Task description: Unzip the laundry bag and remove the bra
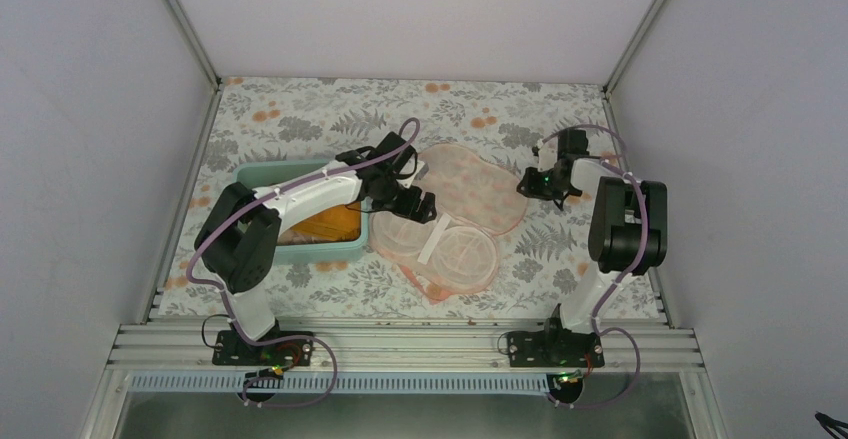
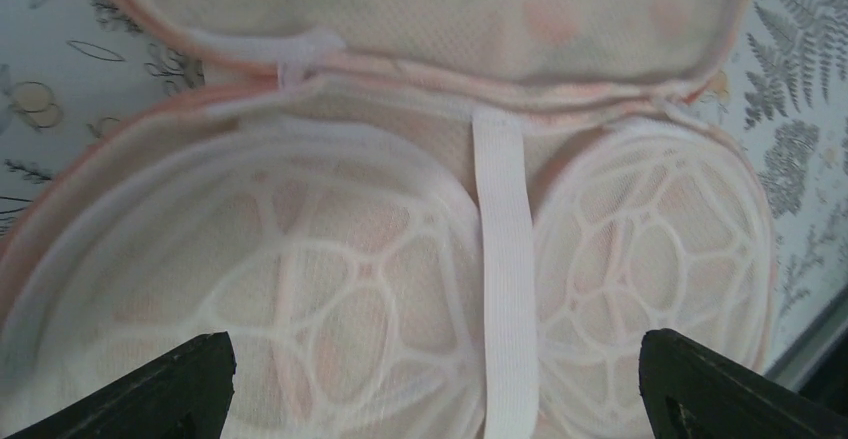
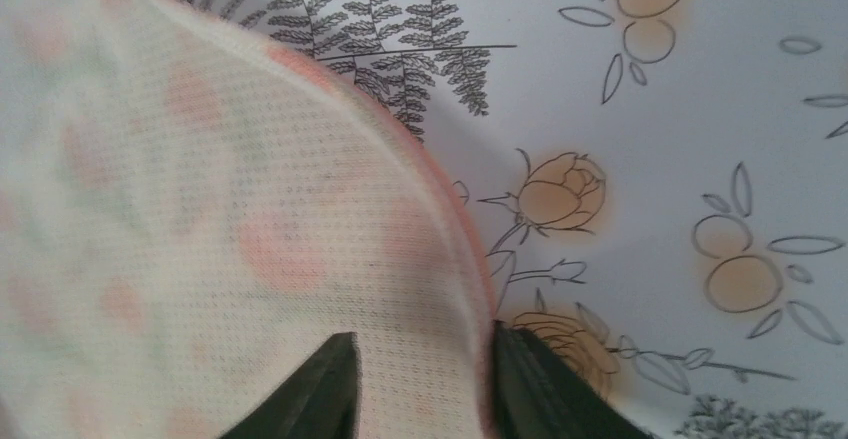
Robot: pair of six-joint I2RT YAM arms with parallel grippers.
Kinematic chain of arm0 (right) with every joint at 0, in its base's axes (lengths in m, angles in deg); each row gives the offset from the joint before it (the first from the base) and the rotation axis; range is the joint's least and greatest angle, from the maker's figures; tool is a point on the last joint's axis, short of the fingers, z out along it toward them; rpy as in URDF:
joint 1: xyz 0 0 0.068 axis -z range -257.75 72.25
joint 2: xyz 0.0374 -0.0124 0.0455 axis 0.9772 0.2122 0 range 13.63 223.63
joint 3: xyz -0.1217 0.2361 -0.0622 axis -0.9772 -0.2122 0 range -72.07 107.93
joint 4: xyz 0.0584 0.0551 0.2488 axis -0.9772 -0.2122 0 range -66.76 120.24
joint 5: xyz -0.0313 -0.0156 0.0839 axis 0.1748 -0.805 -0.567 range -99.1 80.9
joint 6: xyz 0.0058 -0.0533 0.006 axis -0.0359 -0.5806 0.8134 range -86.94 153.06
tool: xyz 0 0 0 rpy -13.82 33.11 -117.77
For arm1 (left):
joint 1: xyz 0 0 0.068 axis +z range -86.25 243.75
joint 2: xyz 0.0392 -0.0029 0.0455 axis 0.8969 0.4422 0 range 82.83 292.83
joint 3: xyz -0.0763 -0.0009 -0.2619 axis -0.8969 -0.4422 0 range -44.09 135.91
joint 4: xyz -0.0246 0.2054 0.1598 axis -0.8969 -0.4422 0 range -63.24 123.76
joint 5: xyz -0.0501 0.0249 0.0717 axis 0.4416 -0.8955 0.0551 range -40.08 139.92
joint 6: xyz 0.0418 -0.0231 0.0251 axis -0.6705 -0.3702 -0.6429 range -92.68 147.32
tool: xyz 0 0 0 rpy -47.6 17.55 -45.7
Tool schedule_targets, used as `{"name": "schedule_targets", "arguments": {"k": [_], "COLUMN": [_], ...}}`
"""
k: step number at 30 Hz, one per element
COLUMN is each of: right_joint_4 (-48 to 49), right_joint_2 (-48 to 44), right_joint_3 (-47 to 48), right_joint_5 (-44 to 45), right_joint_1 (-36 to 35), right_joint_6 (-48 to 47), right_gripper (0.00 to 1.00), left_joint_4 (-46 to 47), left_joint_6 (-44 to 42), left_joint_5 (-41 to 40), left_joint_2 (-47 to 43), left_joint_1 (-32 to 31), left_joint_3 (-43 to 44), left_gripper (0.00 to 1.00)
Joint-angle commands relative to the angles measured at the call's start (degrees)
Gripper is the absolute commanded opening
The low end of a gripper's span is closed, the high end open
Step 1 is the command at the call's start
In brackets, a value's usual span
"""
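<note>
The laundry bag (image 1: 440, 249) lies unzipped in the middle of the table, with its floral mesh lid (image 1: 478, 191) folded back. Its two translucent cups (image 2: 330, 279) and a white strap (image 2: 505, 259) show, with nothing on them. My left gripper (image 1: 420, 204) (image 2: 435, 349) hovers open just over the cups. My right gripper (image 1: 528, 187) (image 3: 420, 344) has its jaws drawn in on the lid's right rim (image 3: 455, 229). One finger rests on the mesh and the other against the pink trim. The mustard-orange bra (image 1: 330, 224) lies in the teal tub, partly under my left arm.
The teal tub (image 1: 262, 171) stands left of the bag, touching its near-left edge. A floral cloth (image 1: 300, 109) covers the table. Grey walls close in on three sides, and a metal rail (image 1: 400, 344) runs along the near edge.
</note>
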Motion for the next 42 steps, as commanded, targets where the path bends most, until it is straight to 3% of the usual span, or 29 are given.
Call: {"name": "schedule_targets", "arguments": {"k": [1, 3, 10, 17, 22, 29, 38, 40, 42], "right_joint_4": [-0.53, -0.67, 1.13, -3.55, -6.39, -9.37, -14.69, -14.54, -14.37], "right_joint_2": [-0.45, -1.30, -12.42, -21.44, -26.51, -32.67, -33.25, -33.59, -34.06], "right_joint_3": [0.10, 0.24, -0.81, 1.83, 3.26, 2.81, 1.75, 1.12, 0.27], "right_joint_5": [-2.96, -2.62, 1.28, 8.90, 10.13, 7.09, 7.82, 7.18, 6.79], "right_joint_1": [0.32, 0.45, 4.16, 3.85, -0.13, -9.55, -18.36, -20.33, -22.93], "right_joint_6": [-1.92, -2.02, 1.25, 1.40, 1.31, 0.04, -4.73, -5.75, -7.55], "right_gripper": [0.12, 0.04, 0.04, 0.04, 0.04, 0.04, 0.04, 0.04, 0.04], "left_joint_4": [2.40, 3.14, 4.62, 5.57, 5.40, 5.89, 4.61, 4.52, 4.24], "left_joint_6": [1.60, 1.43, -0.87, -1.32, -1.24, -2.43, -4.75, -5.31, -6.24], "left_joint_5": [-4.67, -4.82, -8.09, -7.05, -9.57, -4.60, -0.02, 1.14, 2.17], "left_joint_2": [0.30, 0.11, -0.54, 0.54, 4.19, 11.08, 16.85, 17.93, 19.02], "left_joint_1": [0.37, 1.14, 3.27, 3.55, 3.70, 3.88, 3.88, 3.88, 4.03], "left_joint_3": [-1.37, -1.98, -2.09, -1.18, -0.61, 4.05, 9.69, 10.41, 11.34], "left_gripper": [1.00, 1.00, 1.00, 1.00, 1.00, 0.97, 0.72, 0.62, 0.42]}}
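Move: Under the left hand, some 7 cm down, spreads the laundry bag's mesh body, its middle about 4 cm back and 1 cm right. The open flap's middle lies about 9 cm ahead and 9 cm right of that hand; the green tub is some 25 cm to its left and 2 cm ahead. From the right hand, whose fingers straddle the flap's right edge, the flap's middle is 10 cm left, 1 cm ahead; the mesh body's is 18 cm left, 13 cm back. Pinching the flap's right edge, the right fingers finish closing and lift it about 18 cm, drifting right first, then swinging left and back as the hand tips its fingers outward. The left hand glides forward and slightly left, then sinks and edges back right, coming low over the bag's left rim with its fingers about half closed around it. ##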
